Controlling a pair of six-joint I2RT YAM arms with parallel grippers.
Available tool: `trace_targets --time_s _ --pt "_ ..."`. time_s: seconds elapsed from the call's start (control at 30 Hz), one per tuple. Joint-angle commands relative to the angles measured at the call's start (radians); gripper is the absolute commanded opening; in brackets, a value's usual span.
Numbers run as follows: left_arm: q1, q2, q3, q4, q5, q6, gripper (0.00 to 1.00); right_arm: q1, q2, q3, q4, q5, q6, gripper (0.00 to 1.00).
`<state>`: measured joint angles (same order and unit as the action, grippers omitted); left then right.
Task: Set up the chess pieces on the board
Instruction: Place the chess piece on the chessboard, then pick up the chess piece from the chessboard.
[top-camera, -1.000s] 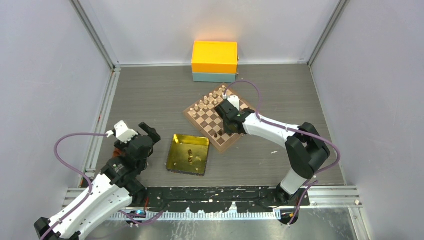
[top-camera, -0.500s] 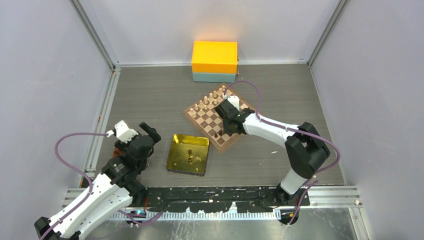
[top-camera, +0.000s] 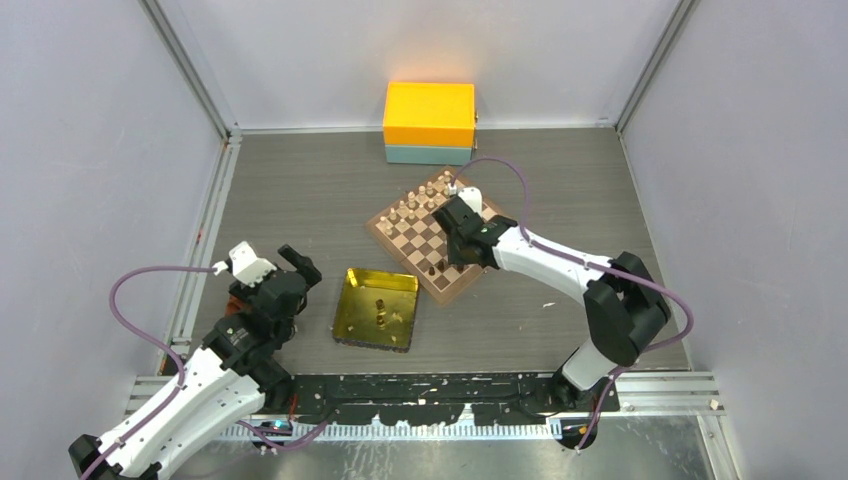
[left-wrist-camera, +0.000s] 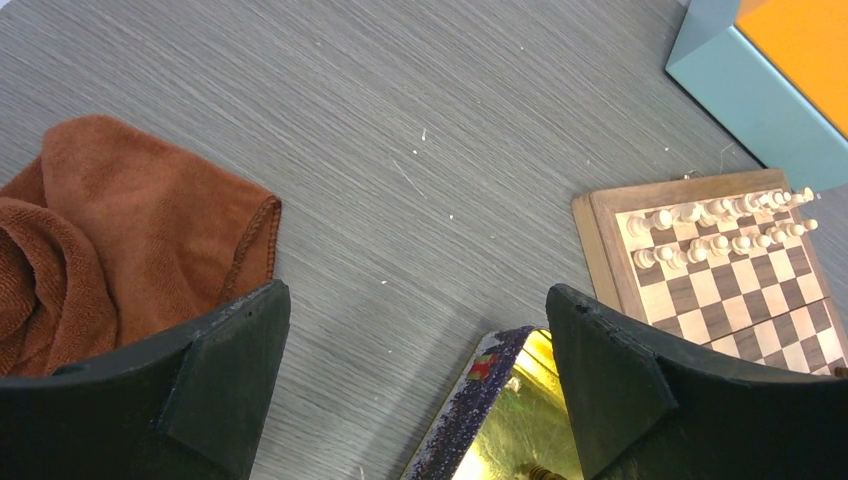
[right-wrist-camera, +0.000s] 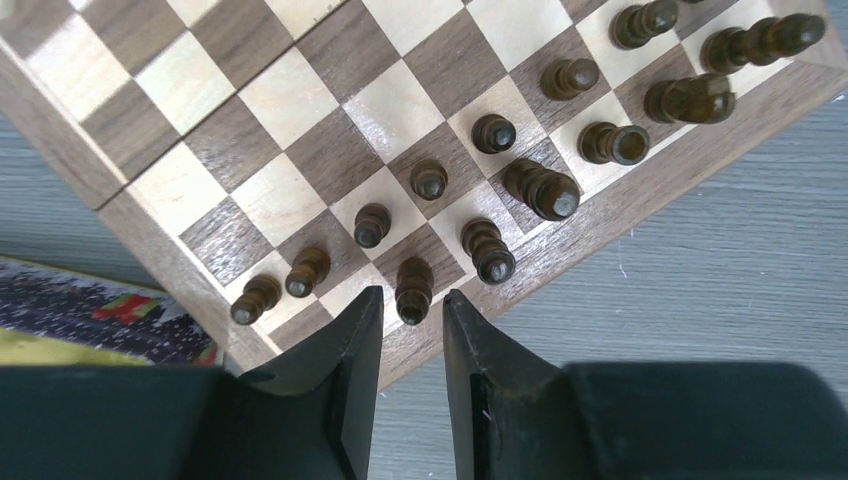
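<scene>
The board (top-camera: 381, 228) lies turned diamond-wise behind the table's middle. Dark-brown chess pieces (right-wrist-camera: 545, 190) stand in two rows along its near edge (right-wrist-camera: 300, 100). My right gripper (right-wrist-camera: 412, 300) hovers over that edge, open. One dark piece (right-wrist-camera: 413, 288) stands upright on a back-row square between the fingertips, with a thin gap on each side. From above, the right gripper (top-camera: 447, 260) shows over the board's near corner. Two more dark pieces (top-camera: 381, 305) lie in the gold tray (top-camera: 345, 322). My left gripper (left-wrist-camera: 415, 320) hangs wide open and empty, left of the tray (left-wrist-camera: 500, 385).
Pale beige chessmen (top-camera: 420, 200) fill the board's far rows. An orange box on a teal base (top-camera: 429, 125) stands against the back wall. A brown cloth (left-wrist-camera: 120, 220) lies bunched at the left, beside my left gripper. Grey walls close in both sides.
The right gripper's jaws have parted from the dark piece, which now stands free on its square. The right arm's elbow has shifted slightly right. The left arm has not moved.
</scene>
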<state>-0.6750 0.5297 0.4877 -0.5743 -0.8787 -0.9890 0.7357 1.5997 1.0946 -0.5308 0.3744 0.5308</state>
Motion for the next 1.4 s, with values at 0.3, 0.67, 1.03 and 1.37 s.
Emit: trace_targets --time_s 0.3,0.67,1.03,1.37 --pt "-0.004 -0.017 -0.004 0.022 -0.017 -0.015 1.0 0.002 -0.174 0.054 -0.018 0.086 0.01 0.35" --pt "-0.004 -0.033 -0.006 0.014 -0.017 -0.016 1.0 -0.137 -0.198 -0.017 0.034 0.083 0.027 0.35" --pt "-0.003 -0.019 -0.009 0.026 -0.017 -0.015 1.0 -0.215 -0.12 -0.021 0.065 0.024 0.042 0.35" --pt "-0.004 -0.014 -0.009 0.038 -0.025 -0.006 1.0 -0.247 -0.03 -0.004 0.103 -0.017 0.052 0.35"
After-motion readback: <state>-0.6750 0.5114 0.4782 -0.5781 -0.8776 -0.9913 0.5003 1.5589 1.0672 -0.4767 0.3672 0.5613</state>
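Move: The third dark chess piece in from the board's right-hand corner stands about 6 cm ahead of the right hand, 7 cm to its right and 3 cm below. Counted from the same hand, its right-hand neighbour is some 8 cm ahead and 9 cm right, the tall piece next to it 4 cm ahead and 5 cm right, and the pawn before it 8 cm ahead and 5 cm right. That third piece lies roughly 47 cm right of the left hand, 11 cm ahead and 10 cm below. The piece already set down and released stays behind as the right hand lifts about 5.5 cm clear of it. The hand then swings right and forward over the back row, turning some 15 degrees clockwise. It finally sinks about 4.5 cm towards the third piece from the corner, fingers still parted just a little and touching nothing at the end. ##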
